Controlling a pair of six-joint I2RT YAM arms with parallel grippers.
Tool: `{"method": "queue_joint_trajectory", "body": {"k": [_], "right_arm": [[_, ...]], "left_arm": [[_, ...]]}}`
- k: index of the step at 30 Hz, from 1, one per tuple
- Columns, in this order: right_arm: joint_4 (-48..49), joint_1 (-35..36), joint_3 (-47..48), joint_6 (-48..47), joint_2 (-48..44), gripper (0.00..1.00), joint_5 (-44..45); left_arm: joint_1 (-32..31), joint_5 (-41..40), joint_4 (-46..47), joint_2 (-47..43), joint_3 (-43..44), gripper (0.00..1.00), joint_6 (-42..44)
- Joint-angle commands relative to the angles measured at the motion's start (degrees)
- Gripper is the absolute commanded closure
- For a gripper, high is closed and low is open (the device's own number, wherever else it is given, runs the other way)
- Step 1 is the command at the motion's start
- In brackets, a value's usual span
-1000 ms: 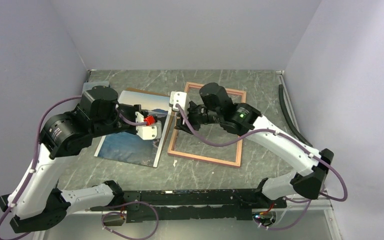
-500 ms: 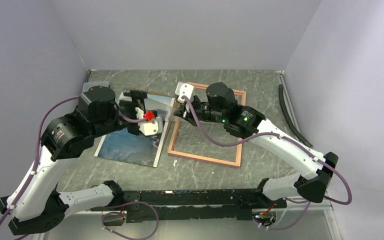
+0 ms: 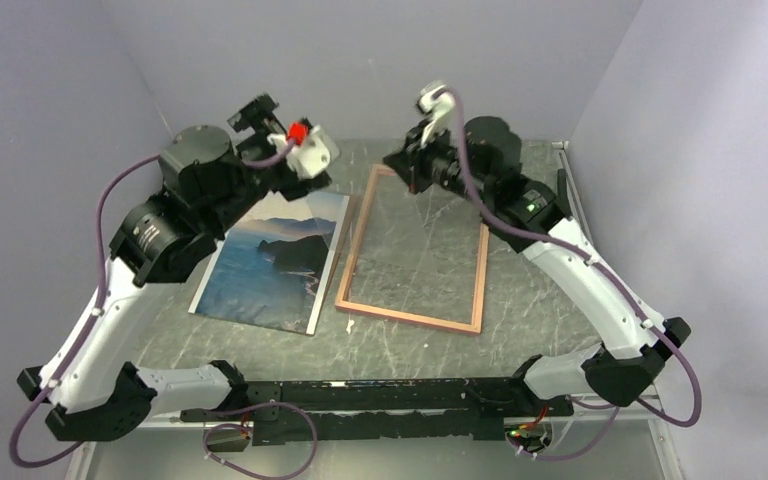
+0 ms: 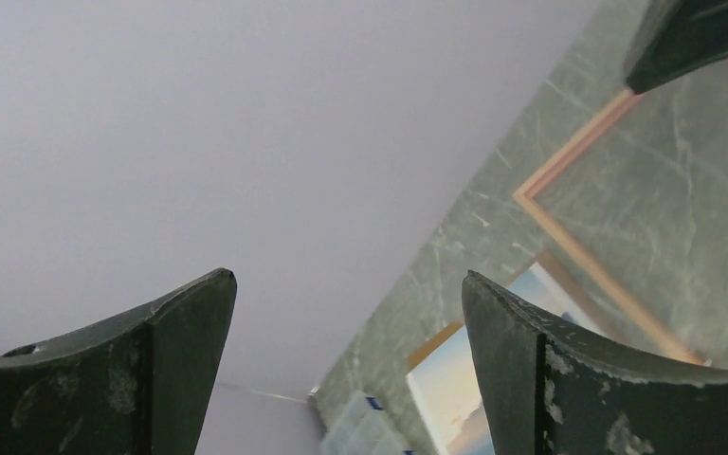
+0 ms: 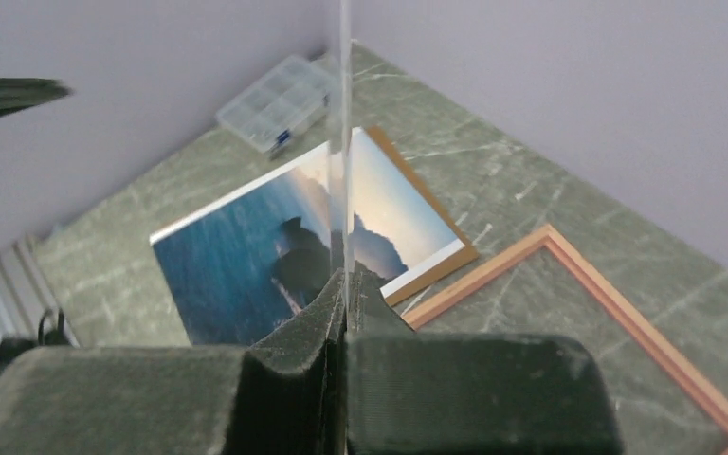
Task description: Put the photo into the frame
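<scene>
The photo lies flat on the table, left of the frame, on a brown backing board; the right wrist view shows the photo too. The tan frame lies flat at mid-table. My right gripper is raised over the frame's far end and shut on the edge of the clear pane. The pane is in the air, clear of the frame, and shows edge-on above my shut right gripper. My left gripper is high near the back wall, open and empty.
A clear plastic compartment box sits at the back left corner. A black cable runs along the table's right edge. Grey walls close in the back and both sides.
My left gripper has opened and swung up and back, away from the photo's right edge. My right gripper has shut on the pane and taken it from my left gripper in the air.
</scene>
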Motion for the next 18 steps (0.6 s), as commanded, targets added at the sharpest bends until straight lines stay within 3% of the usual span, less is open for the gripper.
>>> {"method": "queue_joint_trajectory", "body": {"k": [1,7,11,18], "right_arm": [[-4.1,-5.75,4.28,12.8,0.87,1.0,-0.11],[-11.2,-10.84,4.15,18.38,0.97,1.0,3.5],[-11.24,-15.51,0.49,21.93,-1.62,1.0,1.08],[-17.16,-18.06,3.77,27.28,-0.07,1.0,-0.77]], "left_arm": [[5.4,-0.74,-0.55,4.7,8.19,0.06,-11.62],[19.37,9.4,-6.82,11.84,12.97,0.06,-21.52],[25.74,15.5,-11.27,16.54,12.59,0.06,-26.14],[32.38,24.73,-9.51,22.54,1.37,0.06,-33.93]]}}
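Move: Below the right hand, which holds the clear sheet, the frame's middle lies some 42 cm down, about 7 cm farther out and 9 cm to its right; the photo on its brown board is 28 cm to that hand's left, also 7 cm out. For the empty left hand, the photo's middle lies roughly 8 cm ahead, 9 cm left and 48 cm down, the frame 8 cm ahead and 28 cm right. Swinging the still-pinched clear sheet rightward over the frame, the right hand travels about 10 cm right while sinking 6 cm and going 5 cm forward, turning clockwise and tipping down. Meanwhile the open, empty left hand heads forward and somewhat left, then drops steeply towards the photo, its fingers tipping down some 35 degrees. ##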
